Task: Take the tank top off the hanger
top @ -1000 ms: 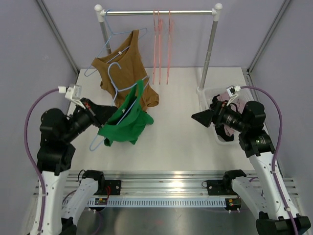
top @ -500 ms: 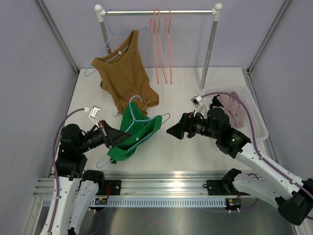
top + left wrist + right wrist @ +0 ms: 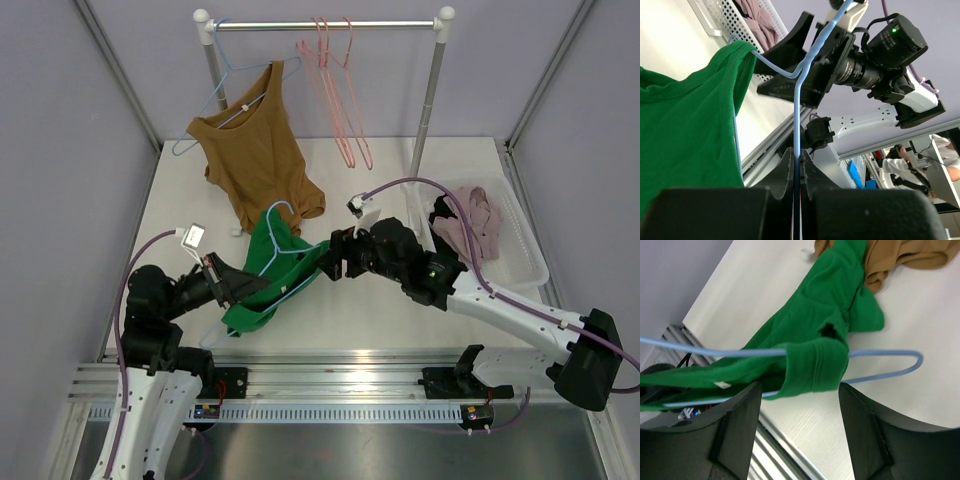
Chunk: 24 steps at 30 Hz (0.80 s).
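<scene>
A green tank top (image 3: pixel 268 278) hangs on a light blue wire hanger (image 3: pixel 290 250) low over the table. My left gripper (image 3: pixel 232 286) is shut on the hanger's wire; in the left wrist view the wire (image 3: pixel 796 110) runs up from between the closed jaws (image 3: pixel 797 161), with the green cloth (image 3: pixel 685 130) to its left. My right gripper (image 3: pixel 326 262) is open at the hanger's right end. In the right wrist view its fingers (image 3: pixel 800 390) stand on either side of the green strap (image 3: pixel 815 367) wrapped over the hanger arm (image 3: pixel 880 372), just short of it.
A brown tank top (image 3: pixel 255 150) on a second blue hanger leans from the rack (image 3: pixel 325 24) at the back left. Pink hangers (image 3: pixel 335 90) hang on the rail. A white basket (image 3: pixel 528 262) with pink clothing stands at the right. A metal rail (image 3: pixel 340 385) runs along the near edge.
My right arm has reached left from the basket to the hanger's right end. My left arm has brought the hanger and green tank top lower and nearer. The pink hangers have swung.
</scene>
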### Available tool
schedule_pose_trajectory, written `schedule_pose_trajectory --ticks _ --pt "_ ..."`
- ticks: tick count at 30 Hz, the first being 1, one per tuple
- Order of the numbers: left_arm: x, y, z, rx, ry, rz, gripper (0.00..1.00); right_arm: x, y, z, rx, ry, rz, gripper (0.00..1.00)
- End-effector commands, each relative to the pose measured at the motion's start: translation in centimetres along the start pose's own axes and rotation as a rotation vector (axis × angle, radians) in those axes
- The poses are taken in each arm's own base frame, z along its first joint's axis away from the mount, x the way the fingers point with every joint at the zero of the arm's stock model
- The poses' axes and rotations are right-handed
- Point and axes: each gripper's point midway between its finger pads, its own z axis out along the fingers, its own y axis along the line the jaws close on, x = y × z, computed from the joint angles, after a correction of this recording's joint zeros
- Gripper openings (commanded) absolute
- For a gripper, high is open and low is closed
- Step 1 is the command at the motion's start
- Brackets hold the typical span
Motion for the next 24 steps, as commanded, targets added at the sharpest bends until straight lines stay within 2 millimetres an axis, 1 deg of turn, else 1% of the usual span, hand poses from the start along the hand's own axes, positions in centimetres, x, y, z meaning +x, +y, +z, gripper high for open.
schedule_pose_trajectory --ticks 1,2,5,6,7,9,10,12,13,14,16,17,18,19,20,21,22,24 --pt "-0.2 -2.6 -0.4 0.093 -0.008 0.021 0.0 -4.8 -0.1 0.3 0.07 -0.154 -0.044 0.69" --pt "-0.2 -2.8 -0.5 0.097 -0.013 0.025 0.0 -4.8 -0.3 0.5 0.082 -0.152 -0.051 0.69" --pt "-0.3 -3.0 -0.6 0.102 -0.015 0.02 0.0 -4.8 -0.5 1.4 0.102 -0.134 -0.07 0.63" --pt "-0.3 -3.1 -0.6 0.104 -0.017 0.026 0.0 -4.7 -0.6 1.6 0.105 -0.126 -0.076 0.59" --pt "-0.3 -3.1 -0.6 0.104 -0.015 0.024 0.0 -4.5 -0.8 2.1 0.115 -0.116 -0.08 0.58" --pt "-0.4 -3.1 -0.6 0.102 -0.018 0.023 0.0 -4.3 -0.9 2.4 0.123 -0.107 -0.084 0.52" --pt "-0.4 -3.2 -0.6 0.105 -0.017 0.027 0.0 -4.1 -1.2 2.6 0.13 -0.099 -0.086 0.44" --pt "-0.3 -3.0 -0.6 0.096 -0.016 0.028 0.0 -4.1 -1.5 2.7 0.146 -0.101 -0.088 0.23" --pt "-0.4 -2.8 -0.5 0.087 -0.021 0.031 0.0 -4.1 -1.6 2.7 0.156 -0.101 -0.09 0.04" --pt "-0.2 -2.2 -0.5 0.062 -0.012 0.033 0.0 -4.0 -2.3 2.6 0.19 -0.102 -0.092 0.0" --pt "-0.2 -1.5 -0.5 0.025 -0.014 0.043 0.0 -4.3 -3.1 2.1 0.237 -0.113 -0.107 0.0" --pt "0.0 -1.1 -0.6 0.001 -0.002 0.064 0.0 -4.5 -4.4 1.6 0.309 -0.125 -0.111 0.0" --pt "0.2 -0.9 -0.6 -0.01 0.007 0.072 0.0 -4.5 -5.2 1.3 0.348 -0.129 -0.117 0.0" --pt "0.4 -0.7 -0.6 -0.014 0.027 0.078 0.0 -4.9 -6.1 0.8 0.394 -0.142 -0.126 0.0" --pt "0.8 -0.4 -0.7 -0.021 0.048 0.094 0.0 -5.0 -7.7 0.1 0.471 -0.139 -0.135 0.0" --pt "1.1 -0.3 -0.7 -0.018 0.065 0.097 0.0 -5.1 -8.6 -0.2 0.506 -0.133 -0.135 0.0" --pt "1.5 -0.6 -0.9 0.002 0.091 0.103 0.0 -5.7 -10.6 -0.8 0.564 -0.138 -0.11 0.0" --pt "1.9 -1.0 -1.0 0.03 0.114 0.126 0.0 -5.6 -13.0 -1.6 0.624 -0.117 -0.081 0.0"
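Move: The green tank top's strap near the hanger's right end is about 3 cm ahead of the open right fingers, 2 cm to their left and a touch lower. The hanger tip pokes out 3 cm farther out than the strap and 2 cm to its right, and the hanger neck is some 10 cm left of the right hand and 2 cm ahead. From the left hand, that strap lies roughly 8 cm ahead, 12 cm right and 4 cm lower. Push the right gripper about 4 cm forward so its open fingers straddle the green strap, and close them fully to pinch the cloth. Then pull it away from the left hand, some 5 cm to the right and 3 cm farther forward, sinking slightly and turning clockwise. Keep the left fingers shut on the hanger, letting that hand rise a little, then sink about 2.5 cm. ##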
